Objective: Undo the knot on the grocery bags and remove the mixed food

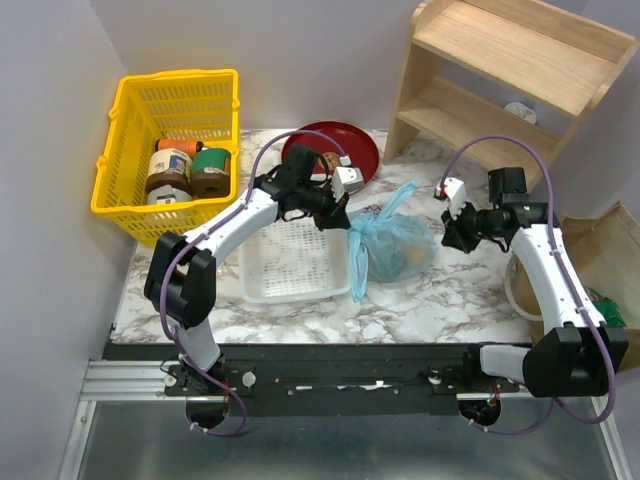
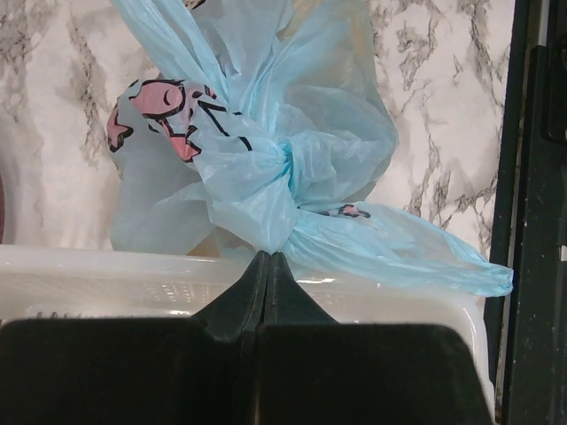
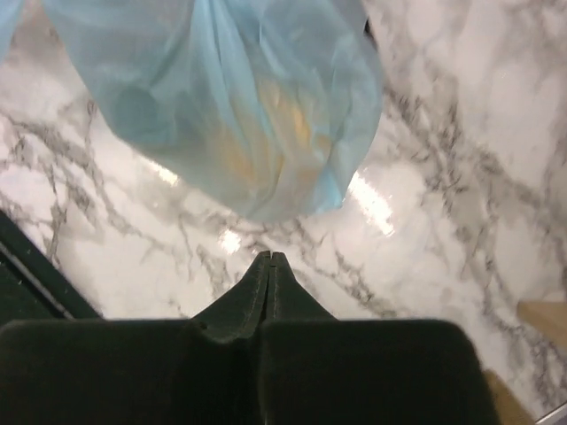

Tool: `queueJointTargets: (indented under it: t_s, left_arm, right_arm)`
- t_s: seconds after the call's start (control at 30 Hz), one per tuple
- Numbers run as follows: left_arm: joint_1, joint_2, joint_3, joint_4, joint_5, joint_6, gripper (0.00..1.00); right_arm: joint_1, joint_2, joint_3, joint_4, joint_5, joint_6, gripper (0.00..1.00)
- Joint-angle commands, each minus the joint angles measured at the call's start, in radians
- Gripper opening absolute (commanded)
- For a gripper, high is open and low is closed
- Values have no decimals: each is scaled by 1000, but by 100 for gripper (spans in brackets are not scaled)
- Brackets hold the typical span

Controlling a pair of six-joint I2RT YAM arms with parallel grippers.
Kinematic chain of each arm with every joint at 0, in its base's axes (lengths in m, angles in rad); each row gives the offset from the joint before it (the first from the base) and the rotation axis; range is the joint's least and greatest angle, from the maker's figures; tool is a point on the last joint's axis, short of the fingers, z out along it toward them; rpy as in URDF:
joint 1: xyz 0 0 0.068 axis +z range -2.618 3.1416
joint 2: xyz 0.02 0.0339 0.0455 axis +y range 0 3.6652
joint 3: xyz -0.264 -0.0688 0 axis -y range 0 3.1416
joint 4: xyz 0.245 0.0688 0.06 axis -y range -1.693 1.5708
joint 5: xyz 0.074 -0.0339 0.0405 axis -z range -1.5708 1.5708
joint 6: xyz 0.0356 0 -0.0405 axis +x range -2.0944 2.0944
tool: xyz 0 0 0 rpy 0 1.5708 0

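The light-blue plastic bag (image 1: 392, 245) lies on the marble top, its knot (image 2: 283, 168) still tied and turned toward the white tray. My left gripper (image 2: 268, 255) is shut, with a fold of the bag's plastic just below the knot pinched at its fingertips. In the top view the left gripper (image 1: 345, 220) sits at the bag's left end. My right gripper (image 3: 270, 255) is shut with nothing in it, a little short of the bag's right side (image 3: 257, 115). Yellow-orange food (image 3: 266, 133) shows faintly through the plastic. The brown paper bag (image 1: 600, 250) stands at the right edge.
A white slotted tray (image 1: 285, 262) lies under the left arm. Behind it are a red plate (image 1: 355, 150) and a yellow basket (image 1: 165, 110) of jars. A wooden shelf (image 1: 500, 70) stands at the back right. Something green (image 1: 603, 303) shows in the paper bag.
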Motion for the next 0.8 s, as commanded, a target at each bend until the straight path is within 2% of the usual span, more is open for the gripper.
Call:
queueJointTargets:
  t_s: [0.0,0.03,0.07,0.13,0.43,0.57,0.77]
  left_arm:
    - [-8,-27,-18,10,45,-18,0]
    - [-11,-24,-16,16,48,-23,0]
    - [-18,-20,-16,16,53,-27,0]
    - [-24,-8,-12,16,56,-46,0]
    - [-28,-25,-41,21,62,-84,0]
    - [-30,-43,-59,9,50,-64,0]
    - [-30,-56,-67,13,35,-52,0]
  right_arm:
    - [-17,-67,-30,-89,-68,-82,21]
    - [-17,-77,-17,-42,-132,-52,45]
    - [-13,-80,-11,-10,-155,-32,54]
    - [33,-49,1,58,-193,-1,62]
    - [222,187,92,213,-158,46,63]
    - [227,303,148,258,-152,86,63]
    - [251,393,202,239,-148,42,63]
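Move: The knot of the blue bag lies about 16 cm left of the right hand, 4 cm ahead and 8 cm lower; from the left hand it is only some 4 cm to the right, 1 cm back and 3 cm down. From the right hand, the bag's bulge sits 8 cm left, 2 cm ahead and 10 cm down, and the loose far tail 9 cm left, 9 cm ahead and 8 cm down. Opening its fingers, the right hand reaches about 11 cm left and 6 forward towards the knot; left keeps pinching. ##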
